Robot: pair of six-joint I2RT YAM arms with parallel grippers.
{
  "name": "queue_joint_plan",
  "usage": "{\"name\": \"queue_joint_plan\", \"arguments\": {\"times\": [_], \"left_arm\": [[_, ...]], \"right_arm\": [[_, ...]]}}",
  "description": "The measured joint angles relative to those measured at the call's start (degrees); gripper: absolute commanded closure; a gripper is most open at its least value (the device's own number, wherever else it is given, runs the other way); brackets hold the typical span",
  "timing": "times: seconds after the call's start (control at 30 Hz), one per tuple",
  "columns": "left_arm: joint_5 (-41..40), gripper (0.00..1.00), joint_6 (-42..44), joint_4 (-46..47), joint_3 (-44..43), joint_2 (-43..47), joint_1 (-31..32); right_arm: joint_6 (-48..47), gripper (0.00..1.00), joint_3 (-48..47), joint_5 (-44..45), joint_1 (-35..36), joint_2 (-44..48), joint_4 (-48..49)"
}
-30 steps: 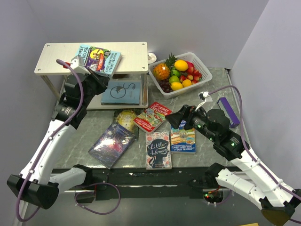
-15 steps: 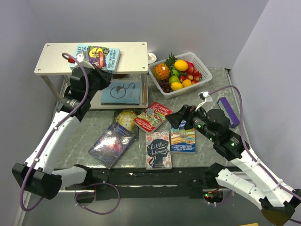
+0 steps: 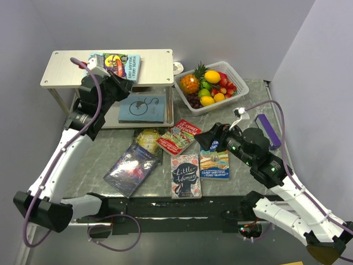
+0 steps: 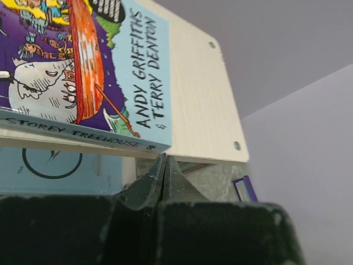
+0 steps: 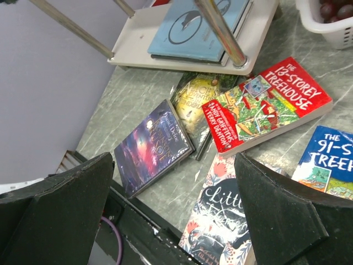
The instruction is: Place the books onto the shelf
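Observation:
A pale blue and purple Treehouse book (image 3: 118, 63) (image 4: 83, 66) lies on the top board of the shelf (image 3: 55, 69) (image 4: 204, 110). My left gripper (image 3: 122, 84) (image 4: 164, 160) is shut and empty, its tips at the book's near edge. A pale blue book (image 3: 142, 107) lies on the lower tier. On the table lie the red Treehouse (image 3: 179, 136) (image 5: 265, 105), Little Women (image 3: 186, 175) (image 5: 226, 221), the galaxy book (image 3: 132, 168) (image 5: 154, 143), the green-gold one (image 3: 148, 138) (image 5: 196, 99) and a blue Treehouse (image 3: 215, 163) (image 5: 331, 160). My right gripper (image 3: 207, 138) (image 5: 174, 160) hangs open above them.
A white basket (image 3: 234, 96) full of fruit stands right of the shelf. A small purple box (image 3: 268, 131) (image 4: 244, 189) lies near the right wall. Walls close in the left, back and right sides.
My left gripper has moved up and back along the shelf's front, and the Treehouse book has slid farther onto the top board. The right arm has stayed still.

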State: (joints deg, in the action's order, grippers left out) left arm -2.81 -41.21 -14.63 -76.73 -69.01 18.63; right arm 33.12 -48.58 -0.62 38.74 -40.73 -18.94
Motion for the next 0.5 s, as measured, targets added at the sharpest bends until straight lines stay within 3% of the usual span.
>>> {"name": "queue_joint_plan", "arguments": {"times": [0.1, 0.23, 0.33, 0.5], "left_arm": [[1.55, 0.95, -0.2, 1.09, 2.01, 4.48, 0.0], [5.2, 0.72, -2.69, 4.76, 9.35, 14.6, 1.29], [5.46, 0.52, -4.66, 7.61, 16.13, 18.62, 8.46], [2.8, 0.19, -8.96, 9.49, 32.87, 15.85, 23.71]], "right_arm": [[0.0, 0.0, 0.61, 1.36, 0.0, 0.0, -0.09], [0.13, 0.01, 3.82, 3.06, -0.02, -0.15, -0.42], [0.68, 0.01, 7.67, 3.74, -0.09, -1.22, -1.25], [1.62, 0.01, 14.16, 2.95, -0.83, -1.77, -2.69]]}}
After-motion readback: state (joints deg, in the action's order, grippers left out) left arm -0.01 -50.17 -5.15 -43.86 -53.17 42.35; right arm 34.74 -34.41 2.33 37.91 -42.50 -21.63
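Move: Little Women lies on the table about 20 cm back and 20 cm to the right of the left gripper and some 32 cm below it. The 143-Storey Treehouse book on the shelf's top board is about 7 cm ahead and 8 cm left of that gripper. From the right gripper, Little Women is about 3 cm back, 7 cm left and 23 cm down. The 91-Storey book is 4 cm ahead and 5 cm right of that gripper, the 13-Storey book 14 cm ahead and 10 cm left. Draw the shut left gripper back off the spine side of the shelved Treehouse book, rising slightly, then swing it right and sharply down towards Little Women, about 14 cm back overall, turning some 25 degrees clockwise and opening the fingers well. Meanwhile sink the wide-open right gripper about 13 cm towards Little Women, tipping its fingers downward. Touch no book with either. ##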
